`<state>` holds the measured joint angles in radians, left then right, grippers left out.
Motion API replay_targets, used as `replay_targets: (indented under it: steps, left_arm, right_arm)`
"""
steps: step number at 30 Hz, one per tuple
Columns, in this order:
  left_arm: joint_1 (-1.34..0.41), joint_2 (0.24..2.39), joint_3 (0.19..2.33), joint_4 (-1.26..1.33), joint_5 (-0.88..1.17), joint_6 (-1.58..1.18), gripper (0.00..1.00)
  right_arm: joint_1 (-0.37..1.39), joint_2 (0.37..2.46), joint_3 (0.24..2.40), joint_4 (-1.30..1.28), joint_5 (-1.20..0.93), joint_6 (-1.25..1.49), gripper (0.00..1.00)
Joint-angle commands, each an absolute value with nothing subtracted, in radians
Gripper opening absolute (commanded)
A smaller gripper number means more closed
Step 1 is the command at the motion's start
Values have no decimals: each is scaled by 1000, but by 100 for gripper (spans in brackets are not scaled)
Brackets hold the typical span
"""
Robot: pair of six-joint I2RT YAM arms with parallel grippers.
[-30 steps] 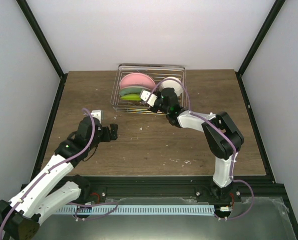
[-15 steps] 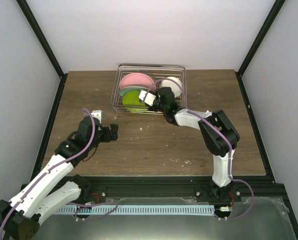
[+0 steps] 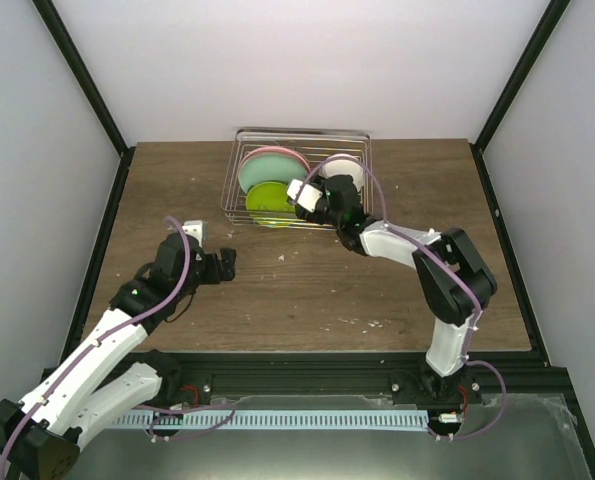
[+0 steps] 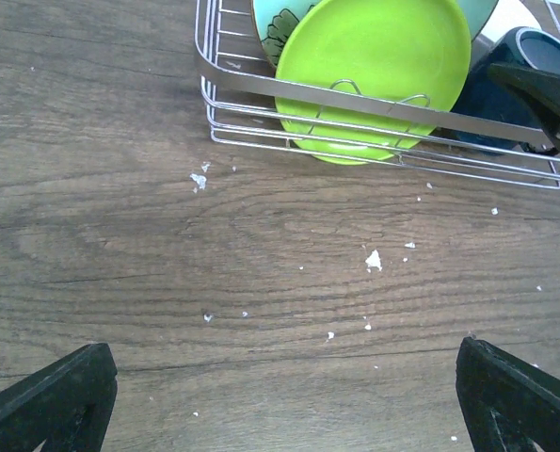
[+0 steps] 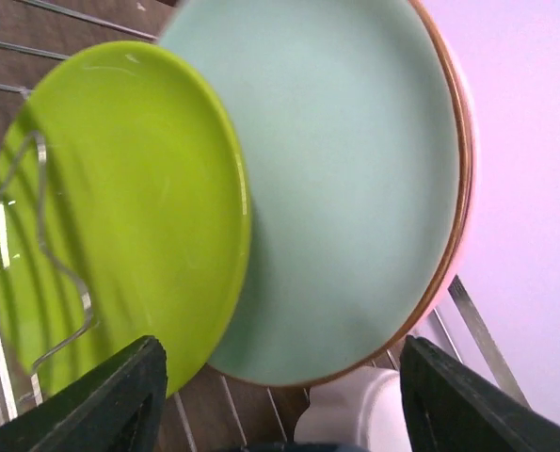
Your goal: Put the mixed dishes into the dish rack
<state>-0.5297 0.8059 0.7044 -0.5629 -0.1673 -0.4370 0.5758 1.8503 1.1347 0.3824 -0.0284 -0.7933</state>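
Observation:
The dish rack [image 3: 239,140], a silver wire basket, stands at the table's far middle. On edge inside it lean a pink plate [image 3: 295,156], a mint-green plate [image 3: 267,166] and, in front, a smaller yellow-lime plate [image 3: 269,203]. A white bowl [image 3: 345,167] sits in the rack's right part. Beside the yellow-lime plate [image 4: 374,66], a dark blue mug [image 4: 505,89] shows behind the rack's rail [image 4: 261,85]. My right gripper [image 3: 312,195] hovers over the rack's near edge, open, holding nothing. Its wrist view faces the mint-green plate [image 5: 345,188] and yellow-lime plate [image 5: 120,207]. My left gripper [image 4: 280,395] is open over bare wood.
Small white crumbs [image 4: 374,259] lie scattered on the wood in front of the rack. Black frame rails [image 3: 97,270] run along the table's sides, with pale walls beyond them. The right arm [image 3: 447,270] reaches from the near right edge toward the rack.
My right gripper has opened and let go of the yellow-lime plate. The mint-green and yellow-lime plates, standing steeper before, now lean further back in the rack. The left arm has not moved.

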Motion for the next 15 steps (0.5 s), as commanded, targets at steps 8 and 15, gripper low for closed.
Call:
replay_targets:
  steps: [8, 15]
  left_arm:
    - [-523, 792, 691, -540, -151, -438, 100]
    - [-521, 788, 694, -546, -163, -458, 100]
  right_arm:
    - [599, 1584, 993, 261, -51, -672, 81]
    - [601, 1496, 1000, 125, 22, -417, 100]
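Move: The right hand is just beside the lime plate it is leaving: the plate's middle is about 7 cm to its left, 1 cm back and 4 cm lower. The mint plate stands some 6 cm beyond the lime one. The blue mug lies roughly 4 cm to the hand's right, 1 cm ahead and 7 cm below. From the left hand, the lime plate is about 17 cm ahead, 10 cm to the right and 5 cm lower. No touch shows any longer between the right fingers and the lime plate; the right hand carries on backing away from it, about 6 cm back and 5 cm up, edging to its right as well. Its already parted fingers spread from two-thirds to nearly fully open, and late on the wrist tilts some 10 degrees, left side rising. ##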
